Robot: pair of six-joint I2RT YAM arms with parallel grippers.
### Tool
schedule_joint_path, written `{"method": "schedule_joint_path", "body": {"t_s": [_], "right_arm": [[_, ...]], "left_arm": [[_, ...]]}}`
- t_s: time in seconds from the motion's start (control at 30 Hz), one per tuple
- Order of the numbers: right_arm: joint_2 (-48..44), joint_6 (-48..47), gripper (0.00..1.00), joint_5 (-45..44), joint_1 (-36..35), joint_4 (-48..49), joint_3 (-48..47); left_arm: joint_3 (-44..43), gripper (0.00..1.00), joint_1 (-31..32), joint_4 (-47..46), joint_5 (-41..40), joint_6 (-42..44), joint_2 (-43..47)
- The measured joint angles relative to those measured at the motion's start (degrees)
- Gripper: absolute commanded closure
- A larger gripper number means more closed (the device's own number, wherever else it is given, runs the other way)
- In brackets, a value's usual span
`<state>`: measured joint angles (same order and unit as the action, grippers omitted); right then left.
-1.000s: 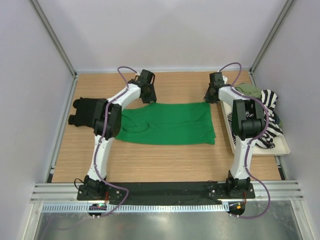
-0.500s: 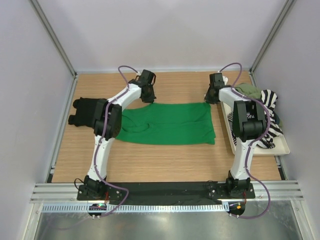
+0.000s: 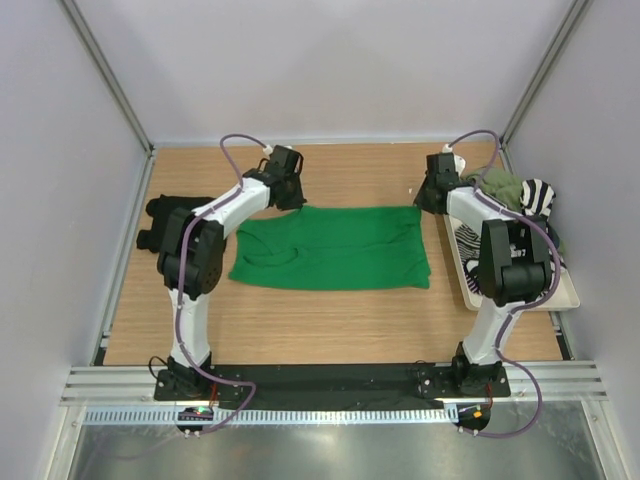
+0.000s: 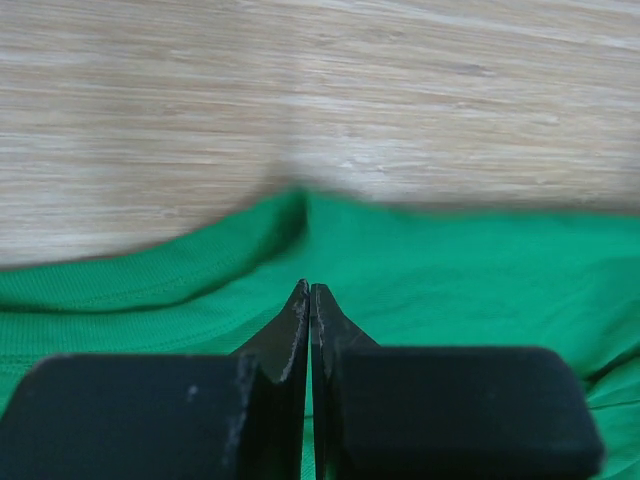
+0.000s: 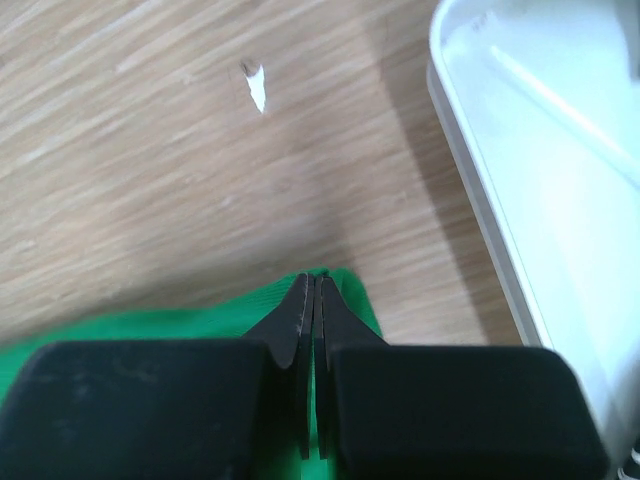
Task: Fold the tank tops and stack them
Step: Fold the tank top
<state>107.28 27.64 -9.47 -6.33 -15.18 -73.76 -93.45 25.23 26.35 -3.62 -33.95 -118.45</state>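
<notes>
The bright green tank top (image 3: pixel 335 247) lies spread flat in the middle of the table. My left gripper (image 3: pixel 291 203) is at its far left edge, my right gripper (image 3: pixel 424 205) at its far right corner. In the left wrist view the left gripper (image 4: pixel 309 288) is shut, pinching green cloth (image 4: pixel 450 270) whose edge rises in a small peak. In the right wrist view the right gripper (image 5: pixel 314 278) is shut on the green corner (image 5: pixel 355 295). A black tank top (image 3: pixel 168 222) lies folded at the left. Striped (image 3: pixel 540 195) and olive (image 3: pixel 500 183) tank tops are piled in the tray.
A white tray (image 3: pixel 570 290) stands along the right side of the table; its rim (image 5: pixel 470 170) is close to the right of my right gripper. Bare wooden tabletop (image 3: pixel 330 315) lies in front of the green top. Walls enclose the table at the back and on both sides.
The left gripper has closed on the green top's far edge. The left arm's elbow has swung left, and the right arm has shifted slightly right.
</notes>
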Motion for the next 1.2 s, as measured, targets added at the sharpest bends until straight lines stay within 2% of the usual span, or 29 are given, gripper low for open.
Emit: {"method": "schedule_joint_path", "body": {"t_s": [0.3, 0.33, 0.37, 0.4, 0.47, 0.57, 0.9, 1.03, 1.2], "right_arm": [[-7.63, 1.09, 0.99, 0.66, -0.11, 1.27, 8.39], [-8.63, 1.16, 0.99, 0.74, -0.11, 1.38, 9.33], [-9.55, 1.18, 0.99, 0.83, -0.11, 1.4, 10.03], [-10.21, 1.2, 0.99, 0.9, -0.11, 1.44, 10.45], [-10.67, 1.18, 0.99, 1.09, -0.11, 1.55, 10.54], [-10.51, 1.2, 0.99, 1.38, -0.11, 1.79, 10.54], [-10.49, 1.18, 0.99, 1.68, -0.11, 1.86, 10.54], [-9.94, 1.18, 0.99, 1.79, -0.11, 1.9, 10.29], [-9.27, 1.16, 0.99, 1.92, -0.11, 1.86, 10.23]], "left_arm": [[10.69, 0.99, 2.05, -3.93, -1.49, -0.07, 6.67], [11.93, 0.94, 2.25, -4.17, -1.79, -0.07, 7.69], [12.57, 0.78, 2.47, -4.24, -2.08, -0.04, 8.33], [12.55, 0.71, 2.56, -4.31, -2.43, 0.31, 8.48], [11.91, 0.61, 2.73, -4.48, -2.95, -0.09, 8.33], [8.37, 0.52, 2.73, -3.93, -3.5, 0.04, 6.38], [-9.86, 0.51, 2.73, 0.59, -4.61, 0.92, -8.04], [-12.85, 0.51, 2.73, 4.31, -5.73, 0.66, -11.69], [-14.14, 0.55, 2.73, 7.37, -6.23, -0.13, -13.2]]}}
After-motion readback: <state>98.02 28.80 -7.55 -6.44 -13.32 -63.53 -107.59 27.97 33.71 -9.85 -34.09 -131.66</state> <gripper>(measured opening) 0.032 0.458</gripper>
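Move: From the left gripper, still pinching the lifted far edge of the green tank top, the tank top's middle lies about 11 cm back, 8 cm right and 4 cm below; the folded black top lies some 30 cm left and 4 cm back. From the right gripper, on the far right corner, the tank top's middle is about 11 cm back and 21 cm left. The tray's middle is 23 cm right and 9 cm back of it, a white chip 6 cm ahead and 2 cm left. Draw both grippers back about 4 cm with the edge still pinched. Then open the left one about halfway to let go, swing it forward some 7 cm and a little right, and lower it about 5 cm to the tank top's far edge, fingers open astride the cloth. Keep the right gripper shut on its corner, nearly still. ##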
